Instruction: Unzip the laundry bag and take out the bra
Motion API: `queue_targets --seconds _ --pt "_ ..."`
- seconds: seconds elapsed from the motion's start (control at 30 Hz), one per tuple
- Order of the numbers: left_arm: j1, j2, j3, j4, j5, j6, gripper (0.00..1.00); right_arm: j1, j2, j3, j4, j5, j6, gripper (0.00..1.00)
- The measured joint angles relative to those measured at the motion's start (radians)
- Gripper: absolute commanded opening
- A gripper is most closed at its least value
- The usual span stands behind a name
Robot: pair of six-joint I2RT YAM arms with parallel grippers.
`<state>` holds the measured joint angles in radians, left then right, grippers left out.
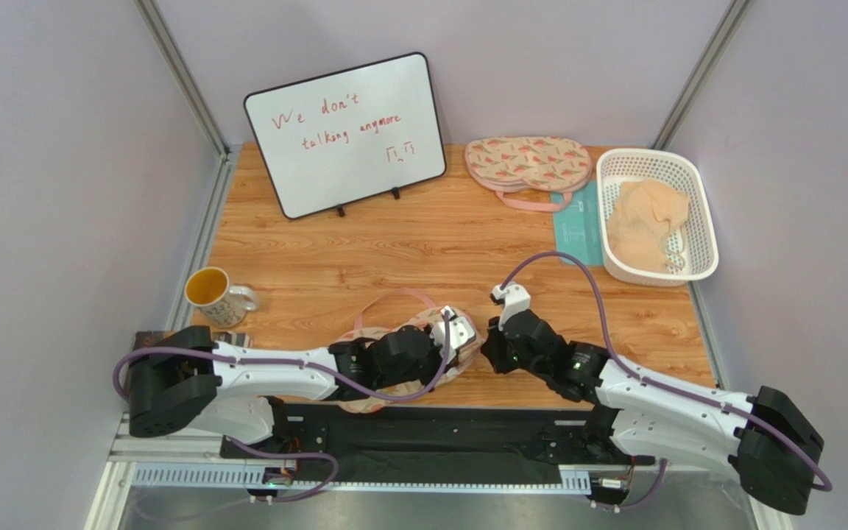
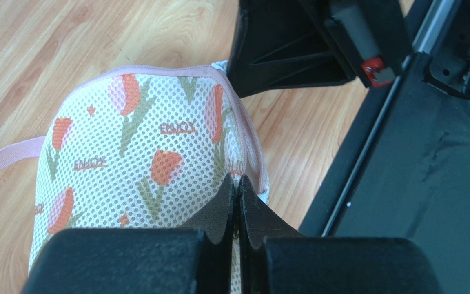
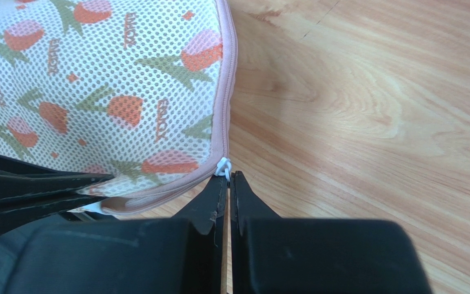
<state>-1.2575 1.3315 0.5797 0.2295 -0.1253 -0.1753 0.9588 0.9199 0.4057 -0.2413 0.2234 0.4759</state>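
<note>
The laundry bag [image 1: 428, 320] lies near the table's front edge, cream mesh with orange tulips and pink trim, mostly covered by my left arm. My left gripper [image 2: 236, 181] is shut on the laundry bag [image 2: 133, 153], pinching its edge beside the pink zipper trim. My right gripper [image 3: 228, 177] is shut at the laundry bag's [image 3: 96, 92] corner, with the white zipper pull [image 3: 223, 166] caught between its tips. In the top view the left gripper [image 1: 459, 331] and the right gripper [image 1: 493, 335] almost meet. The bra is in the white basket.
A second printed pouch [image 1: 528, 163] lies at the back beside a white basket [image 1: 703, 210] holding a pale peach bra. A whiteboard [image 1: 346, 133] stands at the back left. A yellow-lined mug [image 1: 211, 292] sits at the front left. The black base rail [image 2: 415, 171] runs close by.
</note>
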Motion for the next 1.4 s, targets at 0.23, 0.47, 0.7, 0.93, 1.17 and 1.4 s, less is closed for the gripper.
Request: queue_targets --seconds 0.23,0.47,0.7,0.93,1.17,1.4 --pt "-0.027 -0.114 -0.080 -0.015 0.001 0.003 0.00 -0.023 0.113 0.009 0.064 -0.084 -0.022 0.00" --pt "-0.050 -0.195 -0.107 -0.080 -0.031 -0.006 0.26 -0.039 0.183 0.026 0.121 -0.136 -0.028 0.00" --pt "-0.086 -0.288 -0.097 -0.302 -0.126 -0.144 0.67 -0.088 0.186 0.033 0.080 -0.017 -0.019 0.00" --pt "-0.085 -0.313 0.018 -0.564 -0.283 -0.393 0.67 -0.091 0.186 0.038 -0.001 0.075 0.027 0.00" --pt "-0.085 -0.319 -0.029 -0.599 -0.303 -0.559 0.71 -0.091 0.171 0.046 -0.058 0.123 0.084 0.00" --pt "-0.007 -0.319 -0.111 -0.583 -0.260 -0.612 0.72 -0.091 0.077 0.029 -0.078 0.124 0.129 0.00"
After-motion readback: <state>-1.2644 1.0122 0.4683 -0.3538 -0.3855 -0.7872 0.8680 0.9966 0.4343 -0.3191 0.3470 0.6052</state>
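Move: The left fingers are shut on the laundry bag's edge. The zipper pull, still pinched in the right fingers, lies about 5 cm to their right, 3 cm ahead and 2 cm lower. The bag's left lobe, next for the left hand, is some 14 cm to its left, 3 cm back and 6 cm below. The bag's strap arches about 10 cm ahead, 10 cm left and 6 cm below the left hand. Keep the zipper pull pinched in the right gripper and let both hands travel left together some 3 cm, the right one sinking a little. Then open the left fingers to let go of the bag's edge, carry that gripper on left about 9 cm and finally down over the left lobe, turning counter-clockwise, while the right draws the pull about 6 cm right and slightly forward. ##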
